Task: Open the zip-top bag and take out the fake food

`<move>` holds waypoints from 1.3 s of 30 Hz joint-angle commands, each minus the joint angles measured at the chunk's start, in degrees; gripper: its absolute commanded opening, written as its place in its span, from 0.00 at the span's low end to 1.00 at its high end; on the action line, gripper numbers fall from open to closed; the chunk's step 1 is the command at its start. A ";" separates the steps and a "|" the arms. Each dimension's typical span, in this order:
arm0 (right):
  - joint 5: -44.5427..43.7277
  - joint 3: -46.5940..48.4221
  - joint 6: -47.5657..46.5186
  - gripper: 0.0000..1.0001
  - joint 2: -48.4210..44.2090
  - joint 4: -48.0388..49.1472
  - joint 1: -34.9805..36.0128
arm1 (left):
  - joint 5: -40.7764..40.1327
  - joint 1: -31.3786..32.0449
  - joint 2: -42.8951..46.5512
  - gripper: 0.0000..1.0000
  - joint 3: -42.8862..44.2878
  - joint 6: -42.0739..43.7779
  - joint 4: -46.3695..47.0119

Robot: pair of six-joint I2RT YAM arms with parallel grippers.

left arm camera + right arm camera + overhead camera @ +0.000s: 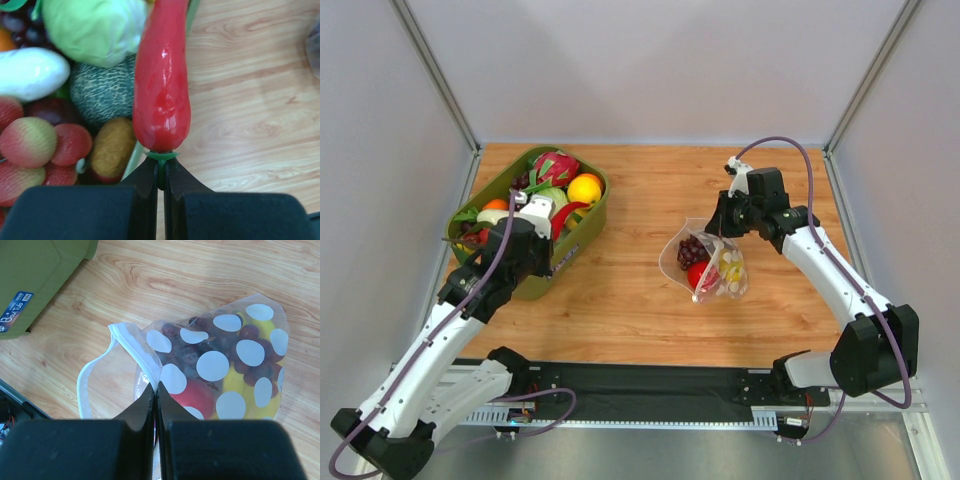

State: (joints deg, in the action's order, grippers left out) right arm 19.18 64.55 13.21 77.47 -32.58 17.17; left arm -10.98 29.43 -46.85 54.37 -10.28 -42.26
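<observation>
The zip-top bag point(708, 264) lies on the wooden table at centre right, clear with whitish dots. Its zip strip point(95, 371) gapes in a loop. Inside it show dark purple grapes point(220, 342), a red round fruit point(197, 397) and a yellow piece point(235, 385). My right gripper point(156, 390) is shut on the bag's rim at the zip strip, holding that edge up point(718, 234). My left gripper point(161, 167) is shut on the green stem of a red chili point(162, 85). The chili hangs over the right edge of the olive-green bin point(550, 275).
The bin holds other toy produce: a green cabbage point(92, 30), a netted melon point(102, 90), a white vegetable point(30, 72), peaches point(27, 142), a pink dragon fruit point(556, 165) and an orange point(585, 188). Grey walls enclose the table on three sides.
</observation>
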 commanded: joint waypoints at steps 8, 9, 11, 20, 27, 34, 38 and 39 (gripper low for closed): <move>0.33 1.54 -1.08 0.00 -1.01 1.20 -0.38 | 4.91 -6.93 -0.52 0.00 -2.60 -4.57 -0.63; 0.25 1.54 -1.26 0.00 -1.18 1.11 -0.38 | 6.05 -7.10 -0.61 0.00 -2.86 -4.66 -0.20; 0.16 1.36 -1.17 0.00 -1.27 1.11 -0.38 | 6.59 -7.11 -0.52 0.00 -3.30 -4.92 0.16; 0.24 1.28 -1.17 0.00 -1.27 0.94 -0.47 | 4.31 -7.46 -2.81 0.00 -4.27 -5.97 -1.42; 0.24 1.28 -1.17 0.00 -1.18 0.67 -0.56 | 2.37 -7.63 -3.34 0.31 -3.48 -6.77 -2.30; 0.33 1.36 -1.26 0.00 -1.09 0.67 -0.47 | 1.84 -7.72 -3.25 0.62 -2.87 -6.77 -2.04; 0.33 1.36 -1.17 0.00 -1.01 0.59 -0.56 | 1.75 -7.72 -2.90 0.73 -2.08 -6.42 -1.51; 0.33 1.36 -1.26 0.00 -1.09 0.67 -0.56 | 1.75 -7.63 -2.90 0.77 -1.81 -6.42 -1.34</move>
State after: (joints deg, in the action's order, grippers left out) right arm 19.20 64.55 12.78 77.47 -32.73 17.06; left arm -6.20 22.41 -50.30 50.30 -17.54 -44.40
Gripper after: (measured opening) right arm 0.004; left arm 0.755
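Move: The left hand already holds the red chili pepper by its stem, just off the right-hand side of the green bin, whose middle lies about 12 cm ahead, 6 cm left and 13 cm below. In the bin, the potato is about 2 cm ahead and 4 cm left, the dark melon 6 cm ahead and 2 cm left, the cabbage 13 cm ahead and 1 cm left, all some 8 cm below. From the right hand, the bin's middle lies 40 cm left, 3 cm ahead and slightly below. The left hand lets go of the pepper's stem: after easing a centimetre or so left, it sinks about 5 cm beside the bin's right-hand rim, fingers tipping some 10 degrees further down, then stops and opens wide, the left finger coming close to the bin wall. The right hand stays still, pinching the bag's mouth. ##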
